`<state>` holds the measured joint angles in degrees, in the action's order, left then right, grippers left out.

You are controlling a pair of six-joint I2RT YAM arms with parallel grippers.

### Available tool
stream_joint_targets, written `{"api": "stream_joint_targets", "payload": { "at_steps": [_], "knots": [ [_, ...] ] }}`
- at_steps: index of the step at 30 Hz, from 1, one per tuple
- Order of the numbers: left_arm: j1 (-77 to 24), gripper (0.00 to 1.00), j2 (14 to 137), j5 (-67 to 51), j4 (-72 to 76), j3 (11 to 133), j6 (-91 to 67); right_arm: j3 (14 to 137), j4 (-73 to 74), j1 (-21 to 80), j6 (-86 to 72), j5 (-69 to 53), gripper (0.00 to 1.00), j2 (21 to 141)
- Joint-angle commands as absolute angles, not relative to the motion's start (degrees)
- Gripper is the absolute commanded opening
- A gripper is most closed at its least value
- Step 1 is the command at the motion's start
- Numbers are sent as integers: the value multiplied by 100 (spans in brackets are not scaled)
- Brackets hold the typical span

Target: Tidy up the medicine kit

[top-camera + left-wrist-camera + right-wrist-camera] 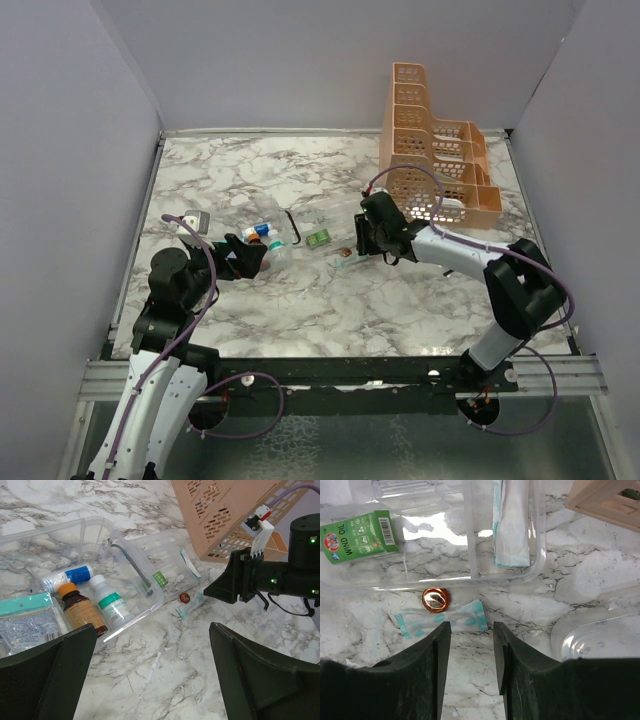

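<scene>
The medicine kit (102, 545) is a clear box lying open on the marble, with its black handle (292, 225) between tub and lid. The tub holds a brown bottle (80, 611), a white bottle (112, 602), a bandage roll (67, 576) and a flat packet (25, 622). In the lid lie a green Wind Oil box (360, 534) and a sachet (510, 525). A round copper tin (436, 600) and a teal-white sachet (442, 620) lie on the table just outside the lid. My right gripper (471, 628) hovers open over that sachet's near end, holding nothing. My left gripper (152, 627) is wide open beside the tub.
The orange perforated rack (430, 160) stands at the back right, close behind my right arm. A clear plastic piece (587, 632) lies on the table to the right of my right gripper. A small grey camera on my left gripper sits left of the kit.
</scene>
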<state>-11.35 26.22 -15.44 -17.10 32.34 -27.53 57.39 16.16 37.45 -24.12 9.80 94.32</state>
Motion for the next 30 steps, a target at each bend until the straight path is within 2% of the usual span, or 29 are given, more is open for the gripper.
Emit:
{"api": "stream_joint_targets", "payload": {
  "at_steps": [1,16,30],
  "knots": [
    [-1116,99,2597,-1661,-1509,3251,-2742,5875,1513,3818,-2704,1313,39,9803],
    [-1107,99,2601,-1661,-1515,3248,-2745,5966,1989,3928,-2982,1814,37,10185],
    [-1102,99,2564,-1670,-1503,3250,-2749,5627,3172,4396,-3444,1348,38,9458]
  ]
}}
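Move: The teal-edged packet lies flat about 4 cm below the right hand, its middle some 3 cm to the left and about level fore and aft, its right end nearly under the fingers. The round red tin sits 2 cm ahead and 4 cm left of the hand, the green box 5 cm ahead and 10 cm left, the white packet 9 cm ahead and 1 cm left. From the left hand the teal-edged packet lies about 9 cm ahead, 19 cm right, 20 cm below. The right hand sinks almost straight down by about 4 cm, its fingers staying parted by the same part-open gap, until the left fingertip bears on the right end of the teal-edged packet. Then, at that low height, it draws back towards the robot by about 5 cm, slowly at first and then faster, dragging the packet along the table away from the round tin and the clear tray while the hand tilts some 10 degrees, left side lower. ##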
